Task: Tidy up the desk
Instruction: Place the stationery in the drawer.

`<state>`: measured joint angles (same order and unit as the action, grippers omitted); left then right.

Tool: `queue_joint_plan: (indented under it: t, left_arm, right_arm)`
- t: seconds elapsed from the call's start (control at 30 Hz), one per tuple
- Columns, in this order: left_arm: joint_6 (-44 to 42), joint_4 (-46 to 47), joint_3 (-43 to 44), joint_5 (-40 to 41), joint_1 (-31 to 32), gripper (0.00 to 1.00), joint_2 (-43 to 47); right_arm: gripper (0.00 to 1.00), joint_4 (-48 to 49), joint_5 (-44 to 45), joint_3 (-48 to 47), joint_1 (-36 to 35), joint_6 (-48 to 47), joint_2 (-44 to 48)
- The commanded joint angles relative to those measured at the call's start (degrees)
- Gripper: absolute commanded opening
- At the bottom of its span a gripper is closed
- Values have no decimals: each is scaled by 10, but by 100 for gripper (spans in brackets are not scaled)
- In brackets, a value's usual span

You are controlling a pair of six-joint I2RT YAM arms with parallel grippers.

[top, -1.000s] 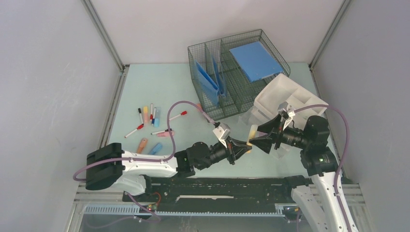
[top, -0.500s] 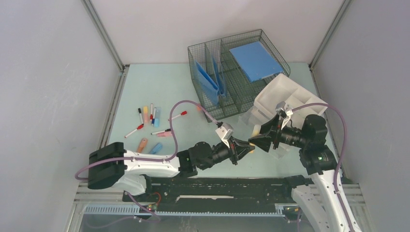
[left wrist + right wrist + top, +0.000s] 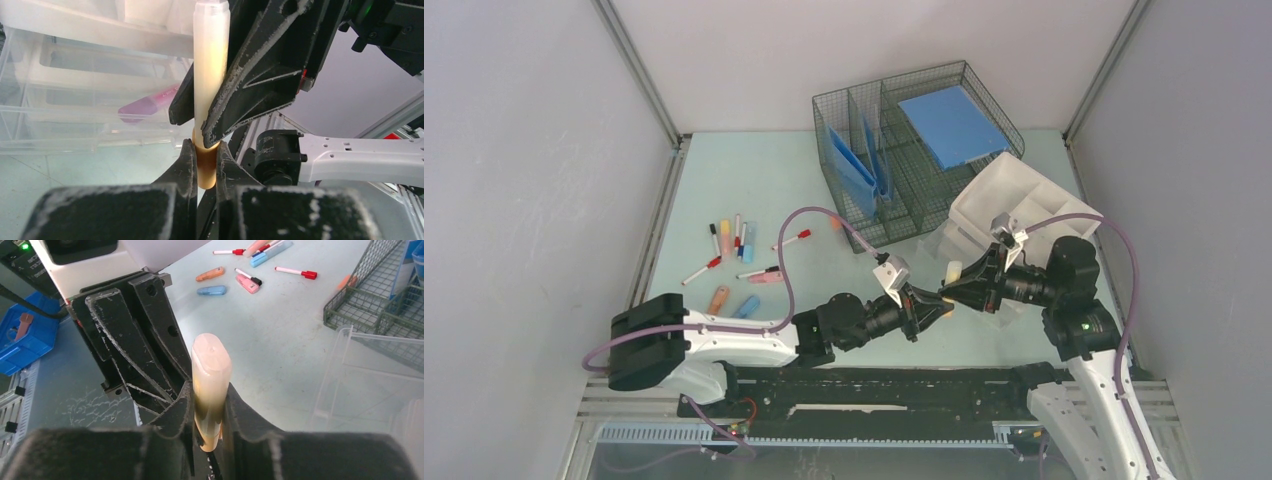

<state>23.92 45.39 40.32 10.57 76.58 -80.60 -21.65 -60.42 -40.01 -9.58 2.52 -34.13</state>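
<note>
An orange highlighter [image 3: 953,270] with a cloudy pale cap hangs above the pale green desk [image 3: 764,180], between both arms at the front right. My left gripper [image 3: 938,304] is shut on its orange end [image 3: 206,170]. In the left wrist view the left gripper [image 3: 204,148] pinches that end from below, with the highlighter's cap [image 3: 211,75] rising between the right arm's black fingers [image 3: 260,85]. My right gripper [image 3: 207,390] is shut on the highlighter [image 3: 211,365] around its middle. The right gripper [image 3: 955,288] meets the left one tip to tip.
A clear plastic drawer unit [image 3: 1014,200] stands just behind the grippers, with a pink marker [image 3: 147,104] in a drawer. A wire basket [image 3: 904,150] with blue folders sits at the back. Several pens and highlighters [image 3: 734,250] lie scattered at the left.
My right gripper, open around the highlighter a second ago, has shut on it. The left gripper stayed shut and shifted slightly right with the highlighter.
</note>
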Motion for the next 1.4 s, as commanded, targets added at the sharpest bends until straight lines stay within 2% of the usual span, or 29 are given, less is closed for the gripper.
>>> queue_joint_plan:
  t: [0.0, 0.07, 0.17, 0.33, 0.57, 0.7, 0.83, 1.1, 1.37]
  left_arm:
    - [-6, 24, 27, -3, 5, 12, -1]
    - [-5, 23, 26, -3, 6, 18, -1]
    - [-2, 23, 25, -1, 5, 28, 0]
    - [6, 16, 21, 8, 6, 51, 7]
    - [-22, -27, 4, 19, 5, 68, 46]
    - [-38, -54, -16, 40, 6, 74, 78]
    - [-45, -76, -49, 81, 4, 80, 119]
    - [-47, -129, -99, 160, 2, 89, 190]
    - [-25, -170, -132, 209, -4, 92, 228]
  right_arm:
    - [5, 17, -13, 1, -3, -24, 2]
    - [0, 17, -17, 1, -3, -24, 3]
    - [0, 15, -23, 1, -3, -45, 6]
    - [0, 9, -21, 1, -3, -65, 15]
    - [0, -30, -6, -8, -3, -145, 26]
    - [0, -90, 4, -30, 2, -223, 26]
    - [0, -117, 26, -46, 10, -260, 33]
    - [0, -115, 75, -55, 35, -262, 50]
    - [0, -94, 153, -56, 53, -242, 56]
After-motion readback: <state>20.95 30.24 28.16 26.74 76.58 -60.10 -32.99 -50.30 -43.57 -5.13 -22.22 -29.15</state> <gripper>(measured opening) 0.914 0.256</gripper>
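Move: The yellow highlighter stands upright between both grippers: its middle is right at the right hand's fingertips and about 3 cm above the left hand's, which grip its lower end. From the right hand the open clear drawer lies some 7 cm ahead, 9 cm right and 12 cm below. The white tray's middle is about 16 cm ahead, 16 cm right and slightly lower; the wire rack's middle is roughly 30 cm ahead, 2 cm left and 15 cm below. The left hand stays in place while its fingers open wide and release the highlighter's lower end, then backs off about 10 cm to the left, away from the right gripper, drifting a little forward and down as it turns counter-clockwise. The right fingers keep their pinch on the highlighter; that hand rolls and dips its fingertips, some 25 degrees in all, and late on carries the highlighter about 4 cm right and a little forward, towards the open clear drawer. ##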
